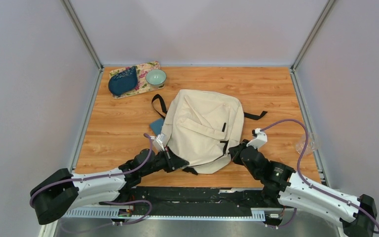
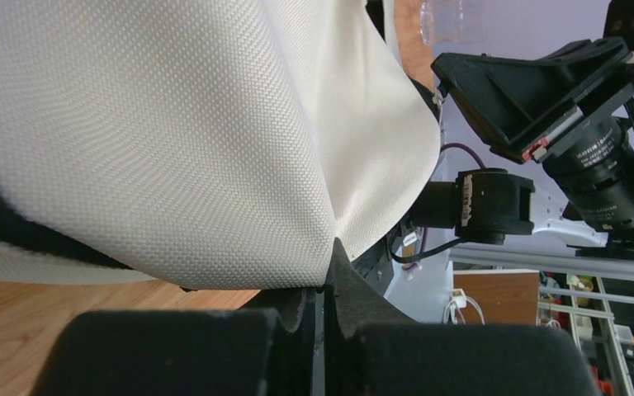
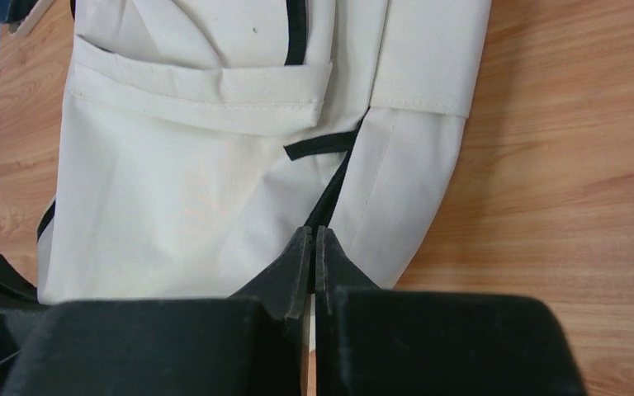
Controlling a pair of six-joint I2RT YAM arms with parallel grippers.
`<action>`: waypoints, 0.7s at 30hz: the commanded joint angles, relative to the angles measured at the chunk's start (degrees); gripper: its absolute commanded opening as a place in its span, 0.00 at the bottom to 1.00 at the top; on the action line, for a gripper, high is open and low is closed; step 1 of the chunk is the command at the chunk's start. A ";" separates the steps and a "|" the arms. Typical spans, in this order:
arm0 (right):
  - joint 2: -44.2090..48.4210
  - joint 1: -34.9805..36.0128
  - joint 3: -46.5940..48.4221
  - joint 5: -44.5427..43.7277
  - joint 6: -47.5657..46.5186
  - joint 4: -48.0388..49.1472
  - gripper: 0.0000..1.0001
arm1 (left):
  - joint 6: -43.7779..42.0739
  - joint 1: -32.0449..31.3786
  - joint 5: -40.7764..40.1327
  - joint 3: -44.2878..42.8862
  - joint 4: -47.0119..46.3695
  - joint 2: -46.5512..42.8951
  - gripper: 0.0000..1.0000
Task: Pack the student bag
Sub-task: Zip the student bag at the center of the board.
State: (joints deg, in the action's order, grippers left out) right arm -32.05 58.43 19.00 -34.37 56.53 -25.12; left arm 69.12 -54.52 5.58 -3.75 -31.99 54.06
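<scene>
The student bag (image 1: 202,123), cream fabric with black straps, lies flat in the middle of the wooden table. My left gripper (image 1: 180,163) is at its near-left corner. In the left wrist view the jaws (image 2: 328,264) are shut, with a fold of the bag's cream fabric (image 2: 173,124) pinched at their tips. My right gripper (image 1: 233,150) is at the bag's near-right edge. In the right wrist view it (image 3: 314,235) is shut on a black zipper pull (image 3: 330,198) that runs down the bag (image 3: 198,181) into the fingertips.
A floral mat (image 1: 145,88) at the back left carries a dark blue pouch (image 1: 123,81) and a pale green bowl (image 1: 156,77). A flat blue item (image 1: 156,126) peeks from under the bag's left side. A clear plastic cup (image 1: 308,144) lies at the right edge.
</scene>
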 commanded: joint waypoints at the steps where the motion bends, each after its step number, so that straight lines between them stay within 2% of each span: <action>1: -0.55 -5.34 2.44 -6.42 -6.51 2.18 0.00 | -5.49 -0.06 4.78 7.88 3.25 -1.76 0.00; 8: -4.33 -10.18 3.67 -2.30 -10.82 7.19 0.00 | -7.86 -0.06 9.70 10.07 1.41 -3.26 0.00; 10: -5.47 -10.18 3.24 0.69 -12.14 10.61 0.00 | -9.70 -0.06 11.63 9.29 1.14 -4.48 0.12; 11: -5.82 -10.18 2.45 4.88 -12.67 12.01 0.00 | -10.49 -0.06 12.77 7.81 1.49 -5.10 0.32; 13: -6.96 -10.10 1.83 8.78 -12.85 14.49 0.00 | -13.83 -0.14 13.92 5.43 3.59 -7.20 0.52; 14: -7.32 -10.18 1.30 11.93 -12.76 14.75 0.00 | -15.58 -0.75 13.67 1.33 5.60 -8.09 0.67; 15: -7.58 -10.18 1.04 12.83 -12.15 15.36 0.00 | -20.64 -1.54 13.05 -0.71 10.58 -8.88 0.74; 21: -6.88 -10.09 -0.55 14.42 -10.92 15.72 0.00 | -42.62 -4.80 3.74 -16.98 33.44 -11.44 0.77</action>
State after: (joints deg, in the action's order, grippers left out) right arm -39.75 48.60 19.09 -21.80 46.19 -12.62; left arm 45.39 -58.28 13.87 -10.26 -12.82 44.14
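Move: The right hand, shut at the zipper on the bag's lower right side, has the lower black tab about 4 cm ahead and 2 cm to its left, at nearly its own height; the upper black tab is roughly 11 cm ahead and 3 cm left. The left hand pinches the bag's lower left edge right at its fingertips. From it, the bottom strap lies 3 cm back, straight below by some 3 cm, and the lower black tab 9 cm ahead, 16 cm right. Still pinching the bag's lower left edge, the left hand eases up about 1 cm, then opens wide, lets go and draws back about 4 cm, turning clockwise some 20 degrees and tipping its fingers up. The right hand, fingers kept shut at the zipper, goes forward 3 cm along the seam towards the lower black tab, then swings left about 2 cm, sinking slightly. ##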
